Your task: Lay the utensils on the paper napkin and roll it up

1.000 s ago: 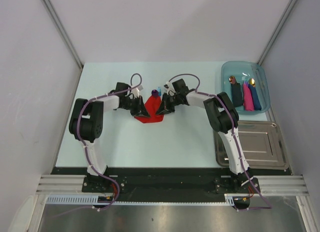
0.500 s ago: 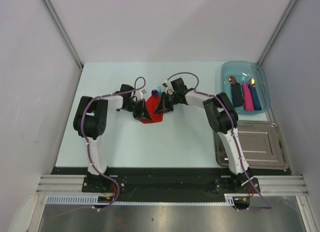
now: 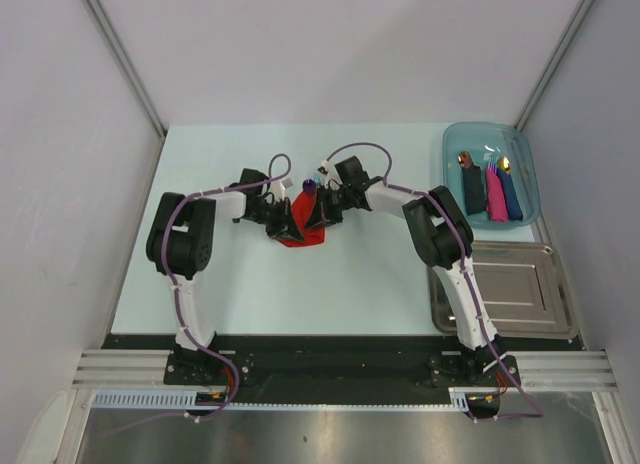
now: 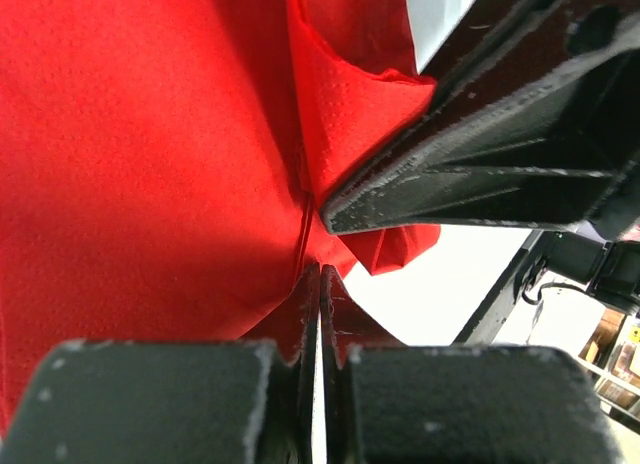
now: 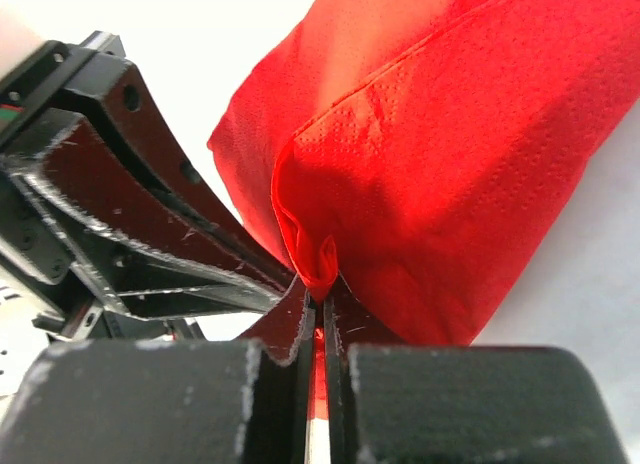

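The red paper napkin (image 3: pixel 304 235) lies bunched at the table's middle between both grippers. Two utensils poke out at its far end, a purple spoon bowl (image 3: pixel 308 187) and a bright blue tip (image 3: pixel 318 180). My left gripper (image 3: pixel 287 220) comes in from the left. Its jaws are shut, and the napkin's crease runs into their tips (image 4: pixel 318 272). My right gripper (image 3: pixel 318 215) is shut on a pinched fold of the napkin (image 5: pixel 322 282). In both wrist views the red napkin (image 4: pixel 150 154) (image 5: pixel 470 144) fills most of the frame and hides the utensils. The two grippers almost touch.
A clear teal bin (image 3: pixel 450 144) at the back right holds black, pink and blue napkin rolls with spoon heads poking out. A flat metal tray (image 3: pixel 510 289) sits in front of it, beside the right arm. Grey walls enclose the table.
My left gripper has closed its jaws at the napkin. Both grippers have drawn closer together, the right one shifting left, and the napkin is bunched narrower.
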You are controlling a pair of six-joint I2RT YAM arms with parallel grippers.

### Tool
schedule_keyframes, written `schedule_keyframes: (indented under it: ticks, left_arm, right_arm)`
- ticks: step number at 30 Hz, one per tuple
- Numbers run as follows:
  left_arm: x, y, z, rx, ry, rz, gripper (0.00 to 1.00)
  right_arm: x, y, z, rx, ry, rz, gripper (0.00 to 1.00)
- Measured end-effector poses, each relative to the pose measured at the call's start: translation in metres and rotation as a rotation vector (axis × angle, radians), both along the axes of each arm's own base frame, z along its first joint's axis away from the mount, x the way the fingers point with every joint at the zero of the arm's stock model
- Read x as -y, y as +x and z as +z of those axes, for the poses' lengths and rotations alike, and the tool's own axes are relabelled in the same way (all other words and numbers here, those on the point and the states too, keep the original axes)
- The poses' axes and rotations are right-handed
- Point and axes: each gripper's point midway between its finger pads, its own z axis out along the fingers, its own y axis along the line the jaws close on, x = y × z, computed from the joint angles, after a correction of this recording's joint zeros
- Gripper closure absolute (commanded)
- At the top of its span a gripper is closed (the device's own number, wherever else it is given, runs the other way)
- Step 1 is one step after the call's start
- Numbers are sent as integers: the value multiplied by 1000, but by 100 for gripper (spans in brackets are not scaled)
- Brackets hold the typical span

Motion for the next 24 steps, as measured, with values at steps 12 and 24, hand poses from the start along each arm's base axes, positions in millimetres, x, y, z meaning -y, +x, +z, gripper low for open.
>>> schedule_keyframes:
  ticks: [12, 24]
  left_arm:
    - [-42, 18, 28, 91, -62, 151, 84]
    - [-27, 80, 64, 190, -149, 241, 69]
  right_arm:
    - [-1, -1, -5, 31, 10, 34, 75]
    - [-10, -4, 5, 43, 81, 66, 55]
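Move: The right fingers still pinch the napkin's folded-over edge right at their tips. From them the purple spoon's bowl lies about 9 cm ahead, level sideways, and the blue fork's head 9 cm ahead and 2 cm right, both about 1 cm lower. The left hand's shut tips are by the napkin's near part; from them the napkin's far end is some 10 cm ahead and 2 cm right, the spoon's bowl 12 cm ahead and 3 cm right, both about 1 cm lower. The right fingers let go of the napkin's folded edge, opening to nearly half while the hand stays around it, easing only a centimetre left. The left hand comes free of the napkin, slipping a little left, then goes about 8 cm forward and 6 cm up towards the spoon end, turning some 20 degrees, mostly counter-clockwise, and opening partway. ##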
